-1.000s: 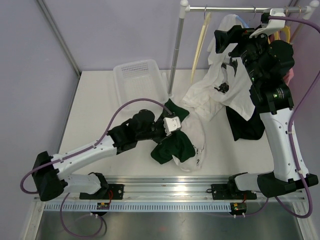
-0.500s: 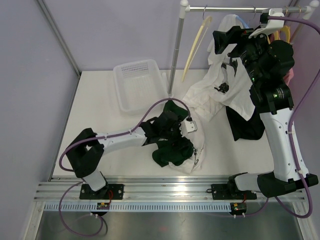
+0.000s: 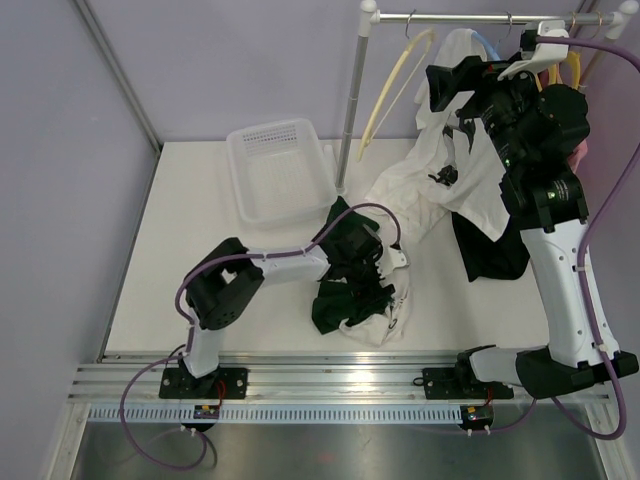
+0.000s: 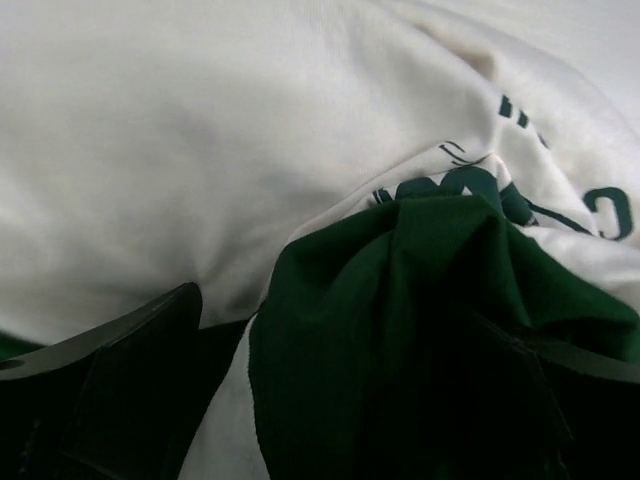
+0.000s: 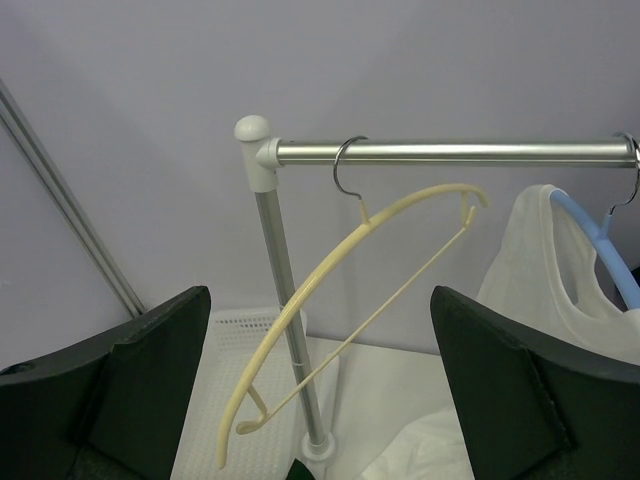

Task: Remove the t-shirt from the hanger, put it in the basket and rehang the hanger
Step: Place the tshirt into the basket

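Observation:
A white t-shirt (image 3: 455,175) hangs on a blue hanger (image 3: 485,45) from the rail (image 3: 450,17), and its lower part drapes onto the table. In the right wrist view the shirt (image 5: 560,270) and the blue hanger (image 5: 600,230) are at the right edge. My right gripper (image 3: 447,85) is up by the shirt's shoulder, open and empty (image 5: 330,400). My left gripper (image 3: 368,262) is low over a pile of a dark green t-shirt (image 3: 345,300) and a white printed shirt (image 3: 390,300). Its jaws stand wide apart (image 4: 360,400) with green cloth (image 4: 400,300) bunched between them.
A bare cream hanger (image 3: 395,85) hangs tilted at the rail's left end, also in the right wrist view (image 5: 330,300). The rail's upright pole (image 3: 350,110) stands behind a white basket (image 3: 280,170). A black garment (image 3: 490,250) and something pink (image 3: 578,150) hang at the right.
My left arm has folded and swung right across the pile, and the green shirt has shifted with it. The cream hanger has swung out to the left. My right arm has not moved.

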Action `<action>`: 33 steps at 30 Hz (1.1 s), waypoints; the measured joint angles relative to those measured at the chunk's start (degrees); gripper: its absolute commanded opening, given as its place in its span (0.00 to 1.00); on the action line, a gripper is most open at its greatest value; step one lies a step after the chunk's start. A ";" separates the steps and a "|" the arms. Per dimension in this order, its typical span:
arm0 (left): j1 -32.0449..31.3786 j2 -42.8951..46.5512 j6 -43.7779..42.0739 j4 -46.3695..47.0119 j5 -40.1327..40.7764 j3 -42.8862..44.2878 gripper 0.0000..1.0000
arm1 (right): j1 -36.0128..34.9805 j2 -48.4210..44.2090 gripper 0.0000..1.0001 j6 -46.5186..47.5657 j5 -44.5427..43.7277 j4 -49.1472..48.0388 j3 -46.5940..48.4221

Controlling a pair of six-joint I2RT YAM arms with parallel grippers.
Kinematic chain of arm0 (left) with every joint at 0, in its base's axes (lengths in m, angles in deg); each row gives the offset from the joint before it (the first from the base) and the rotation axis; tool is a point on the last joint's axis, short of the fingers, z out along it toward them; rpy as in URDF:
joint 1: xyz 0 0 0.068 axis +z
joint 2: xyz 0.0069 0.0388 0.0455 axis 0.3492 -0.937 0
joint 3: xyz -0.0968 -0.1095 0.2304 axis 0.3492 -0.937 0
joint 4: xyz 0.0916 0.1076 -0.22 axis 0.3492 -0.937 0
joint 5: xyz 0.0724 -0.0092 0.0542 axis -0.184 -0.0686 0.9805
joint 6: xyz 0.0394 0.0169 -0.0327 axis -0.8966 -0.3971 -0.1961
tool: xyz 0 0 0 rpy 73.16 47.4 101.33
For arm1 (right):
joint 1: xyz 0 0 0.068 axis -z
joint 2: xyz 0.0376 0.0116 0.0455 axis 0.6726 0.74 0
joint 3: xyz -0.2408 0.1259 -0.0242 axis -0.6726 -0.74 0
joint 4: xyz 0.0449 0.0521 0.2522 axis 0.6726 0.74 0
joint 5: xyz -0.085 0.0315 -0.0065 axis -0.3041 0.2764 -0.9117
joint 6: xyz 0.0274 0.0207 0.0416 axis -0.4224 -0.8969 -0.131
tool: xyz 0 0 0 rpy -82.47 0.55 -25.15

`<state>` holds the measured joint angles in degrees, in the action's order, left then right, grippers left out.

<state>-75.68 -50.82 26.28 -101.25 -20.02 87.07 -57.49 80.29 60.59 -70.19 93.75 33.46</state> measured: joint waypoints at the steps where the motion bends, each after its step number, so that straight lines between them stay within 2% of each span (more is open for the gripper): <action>1: -0.31 -0.98 0.20 -0.63 0.72 0.63 0.95 | 0.02 -0.13 0.99 0.04 0.04 -0.02 -0.22; 4: -1.75 -2.73 0.22 -2.62 3.39 3.04 0.73 | 0.02 -0.42 0.99 0.20 0.02 -0.22 -0.83; 5: -2.45 -3.08 0.07 -3.21 4.46 3.67 0.48 | 0.00 -0.52 0.99 0.22 0.02 -0.24 -1.01; 7: -4.61 -3.67 -0.26 -4.33 6.82 4.79 0.21 | 0.02 -0.68 1.00 0.37 0.00 -0.31 -1.27; 8: -5.70 -3.74 -0.68 -4.55 8.24 5.07 0.00 | 0.02 -0.81 0.99 0.42 0.00 -0.28 -1.44; 15: -7.67 -2.51 -2.01 -3.85 11.34 4.24 0.00 | 0.02 -1.70 0.99 0.59 0.00 -0.42 -2.23; 21: -6.97 6.84 -0.59 -6.21 13.64 -1.55 0.00 | 0.02 -2.73 0.99 0.61 -0.04 -1.09 -2.78; 33: 6.25 32.35 3.63 -9.33 15.87 -1.53 0.00 | 0.00 -3.48 0.99 0.59 -0.04 -1.97 -2.95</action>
<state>-69.43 -18.47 29.91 -110.58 -4.16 85.54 -57.49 76.82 61.18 -70.24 91.78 30.51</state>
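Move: The t-shirt lies crumpled on the table right under the left hand's open, down-pointing fingers; its middle is about 6 cm ahead of that hand, 2 cm to its left and only just below. The basket stands roughly 40 cm ahead and 24 cm to the left of the hand, the rack post's foot some 37 cm ahead and 6 cm left. From the right hand, the t-shirt lies about 8 cm back, 13 cm left and 55 cm below. The bunched green and white cloth of the t-shirt is pinched as the left fingers sink a further 1 cm and shut on it, edging about 2 cm back and right. Keeping that grip, the left hand then lifts nearly 20 cm while carrying the cloth left and forward towards the basket, the wrist turning counter-clockwise and swinging the fingers forward by some 25 degrees. ##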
